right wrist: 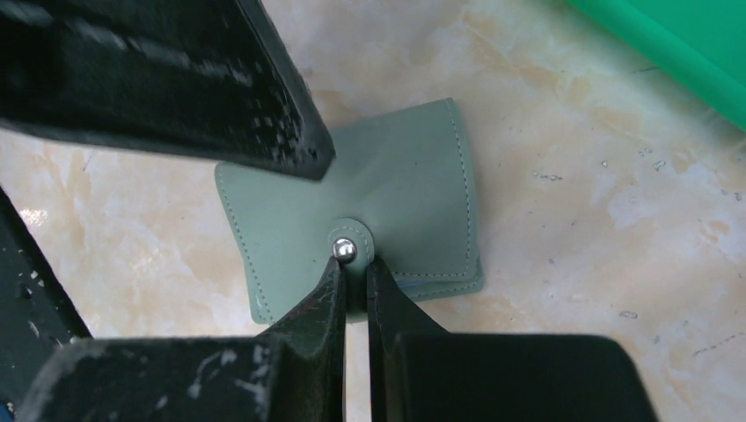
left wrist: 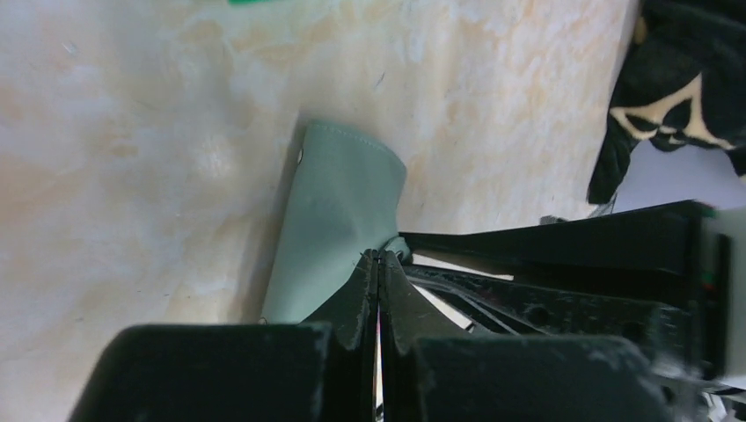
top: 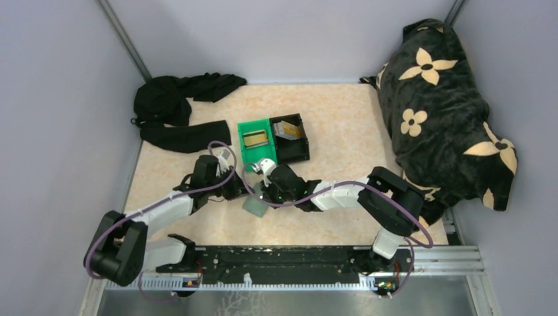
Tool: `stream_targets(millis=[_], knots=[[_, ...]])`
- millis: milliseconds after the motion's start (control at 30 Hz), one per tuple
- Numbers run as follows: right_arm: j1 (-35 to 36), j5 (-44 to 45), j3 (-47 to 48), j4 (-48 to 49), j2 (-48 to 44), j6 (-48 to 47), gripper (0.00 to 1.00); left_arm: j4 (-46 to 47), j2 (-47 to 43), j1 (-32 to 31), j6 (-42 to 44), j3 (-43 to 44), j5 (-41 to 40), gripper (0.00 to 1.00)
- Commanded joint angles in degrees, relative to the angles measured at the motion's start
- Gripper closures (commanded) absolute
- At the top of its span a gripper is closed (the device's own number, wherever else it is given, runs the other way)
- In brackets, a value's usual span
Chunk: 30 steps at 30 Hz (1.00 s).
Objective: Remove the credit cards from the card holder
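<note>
The grey-green card holder (top: 254, 208) lies folded on the marble table between both arms. In the right wrist view the card holder (right wrist: 396, 176) shows its stitched panel and a snap tab (right wrist: 352, 246) with a metal stud. My right gripper (right wrist: 354, 264) is shut on that tab. My left gripper (left wrist: 378, 257) is shut, its tips just above the card holder (left wrist: 339, 211). One tan-gold credit card (top: 255, 138) lies in the green bin, another card (top: 289, 129) in the black bin. Any cards inside the holder are hidden.
The green bin (top: 253, 146) and the black bin (top: 294, 148) stand side by side just beyond the grippers. Black clothes (top: 174, 112) lie at the back left. A dark flowered blanket (top: 441, 112) fills the right side. Grey walls enclose the table.
</note>
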Motion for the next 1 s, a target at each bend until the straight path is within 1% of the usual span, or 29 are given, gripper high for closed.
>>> stream_targets(millis=[0, 67, 167, 333, 400, 533, 600, 700, 767, 833, 867, 900, 933, 967], knots=[[-0.2, 0.1, 3.0, -0.2, 1.6, -0.9, 1.0, 8.9, 7.1, -1.4, -2.1, -3.7, 7.1, 1.0], [-0.2, 0.0, 3.8, -0.7, 2.3, -0.4, 1.0, 10.7, 10.9, -2.1, -2.7, -4.6, 7.7, 1.0], [-0.2, -1.0, 3.5, 0.4, 2.1, 0.4, 1.0, 10.9, 15.6, -2.5, -3.1, -4.8, 7.1, 1.0], [-0.2, -3.8, 1.9, 3.2, 1.2, 2.1, 1.0, 10.8, 20.2, -2.5, -3.6, -4.6, 3.4, 1.0], [-0.2, -6.1, 0.3, 6.0, 0.2, 3.3, 1.0, 12.9, 22.1, -2.5, -5.1, -4.8, 3.8, 1.0], [-0.5, -11.5, -4.2, 14.0, -1.6, 7.2, 1.0, 20.9, 26.8, -2.5, -10.0, -6.6, 6.0, 1.0], [-0.8, -14.0, -6.6, 18.6, -4.3, 9.7, 1.0, 23.1, 29.2, -2.5, -11.3, -7.1, 6.1, 1.0], [-0.8, -16.5, -8.9, 22.8, -5.6, 12.0, 1.0, 24.4, 29.8, -2.5, -12.3, -7.5, 5.2, 1.0], [-0.8, -16.8, -9.2, 22.9, -5.7, 12.1, 1.0, 23.3, 28.4, -2.5, -12.0, -7.2, 3.9, 1.0], [-0.8, -15.9, -8.7, 21.1, -5.4, 11.0, 1.0, 20.8, 26.8, -2.5, -10.8, -5.9, 2.8, 1.0], [-0.8, -14.6, -8.1, 19.0, -5.1, 10.3, 0.91, 19.6, 26.3, -2.5, -10.1, -5.2, 2.6, 1.0], [-0.6, -12.9, -7.4, 17.1, -5.0, 9.4, 0.78, 18.5, 25.9, -2.5, -9.6, -4.6, 2.3, 1.0], [-0.5, -11.0, -6.9, 15.3, -4.9, 8.7, 0.67, 17.7, 25.6, -2.5, -9.2, -4.1, 2.2, 1.0], [-0.2, -9.0, -6.1, 13.2, -4.9, 7.6, 0.59, 17.2, 25.3, -2.5, -9.1, -3.9, 2.1, 1.0]])
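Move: The card holder's middle is about 5 cm below my closed left fingertips, 1 cm ahead and 2 cm right; its snap is some 2 cm nearer my base than that middle. My right fingers already pinch the strap right at the snap; from them the holder's middle lies about 2 cm ahead and 2 cm left, just below. The green tray is roughly 18 cm ahead of the holder, the black tray 20 cm ahead and 10 cm right of it. I drive my closed left fingertips down about 4 cm, slightly back and right, onto the holder's front beside the snap tab, then press along to the right some 2 cm as the wrist tips over. My right hand keeps its pinch on the strap, shifts right about 2 cm with a small roll, and at the end opens its fingers partway. ##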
